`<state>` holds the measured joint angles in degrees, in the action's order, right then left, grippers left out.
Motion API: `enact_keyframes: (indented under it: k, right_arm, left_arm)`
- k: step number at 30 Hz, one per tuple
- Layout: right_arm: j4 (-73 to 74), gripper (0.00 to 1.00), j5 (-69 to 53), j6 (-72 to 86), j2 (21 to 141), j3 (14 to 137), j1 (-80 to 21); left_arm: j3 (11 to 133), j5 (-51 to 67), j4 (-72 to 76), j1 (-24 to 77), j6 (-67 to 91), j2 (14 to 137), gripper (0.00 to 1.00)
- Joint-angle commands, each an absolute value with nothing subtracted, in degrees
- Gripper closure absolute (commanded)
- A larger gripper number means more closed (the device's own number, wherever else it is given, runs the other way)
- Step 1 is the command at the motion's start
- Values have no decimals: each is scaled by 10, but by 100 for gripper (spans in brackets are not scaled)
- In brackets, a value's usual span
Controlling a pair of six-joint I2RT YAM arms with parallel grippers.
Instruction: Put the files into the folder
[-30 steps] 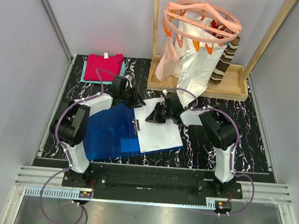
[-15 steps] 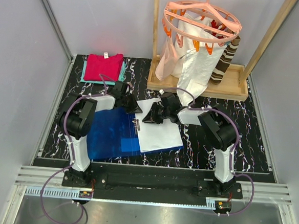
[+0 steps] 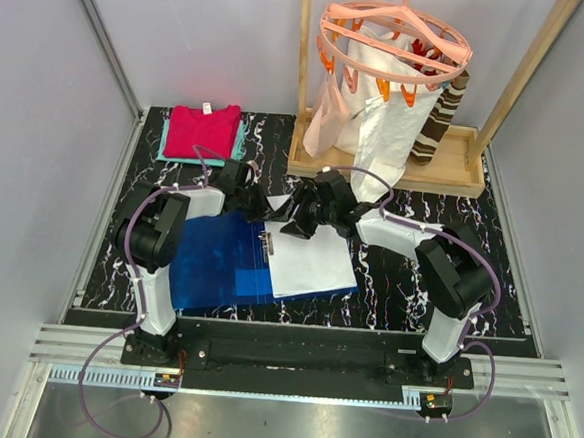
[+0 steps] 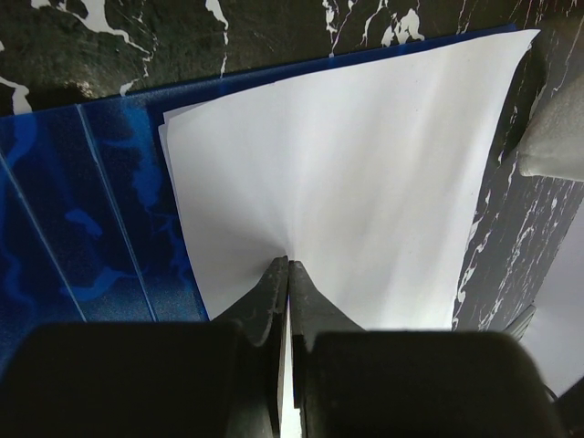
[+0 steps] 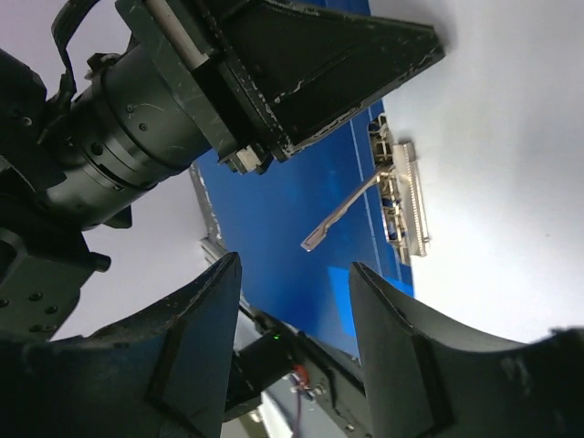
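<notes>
The blue folder lies open on the table, with a metal clip at its spine. The white files lie on its right half. My left gripper is at the files' far left edge and shut on them. In the left wrist view the files pucker at the closed fingertips, with the folder to the left. My right gripper is open and empty, just above the files' far edge. In the right wrist view it looks down on the folder and the clip.
Folded red and teal cloths lie at the back left. A wooden frame at the back right holds an orange peg hanger with white garments. Grey walls close the sides.
My right arm has stretched out and its gripper moved a little left and back over the files. My left gripper shifted slightly toward the files' edge. The folder's left cover now lies flatter.
</notes>
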<state>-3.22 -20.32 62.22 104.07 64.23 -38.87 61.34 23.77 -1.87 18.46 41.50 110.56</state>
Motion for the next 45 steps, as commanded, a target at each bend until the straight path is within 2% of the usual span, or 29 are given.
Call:
enact_keyframes:
  k: [1, 5, 17, 45]
  right_arm:
    - [-39, 42, -182, 715, 1022, 640, -414]
    - [-36, 53, -176, 756, 1034, 648, -428]
    - [-70, 53, -167, 794, 1077, 636, -451]
    - [-113, 76, -178, 823, 1107, 622, -450]
  left_arm:
    - [599, 218, -25, 184, 401, 1114, 98]
    - [600, 221, -23, 183, 405, 1114, 98]
    - [601, 221, -27, 184, 407, 1107, 97]
    - [601, 218, -35, 183, 403, 1103, 97]
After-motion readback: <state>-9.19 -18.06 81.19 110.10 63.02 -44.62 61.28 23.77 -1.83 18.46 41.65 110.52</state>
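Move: Back and to the left of the right hand stands the lever of the metal clip, its tip about 3 cm back, 4 cm left and 4 cm below. The metal clip's plate lies about 2 cm back, 3 cm left and 9 cm below; the middle of the paper stack about 3 cm back, 8 cm right and 9 cm down. From the left hand, the lever tip is some 6 cm back, 2 cm left and 4 cm above. Swinging left and back about 5 cm over the papers to the clip's lever, the right hand then sinks some 3.5 cm while its fingers tip down about 15 degrees and draw from over half open to a narrow gap around the lever's tip. The left hand keeps its closed fingertips on the papers near their far left part, holding still. ##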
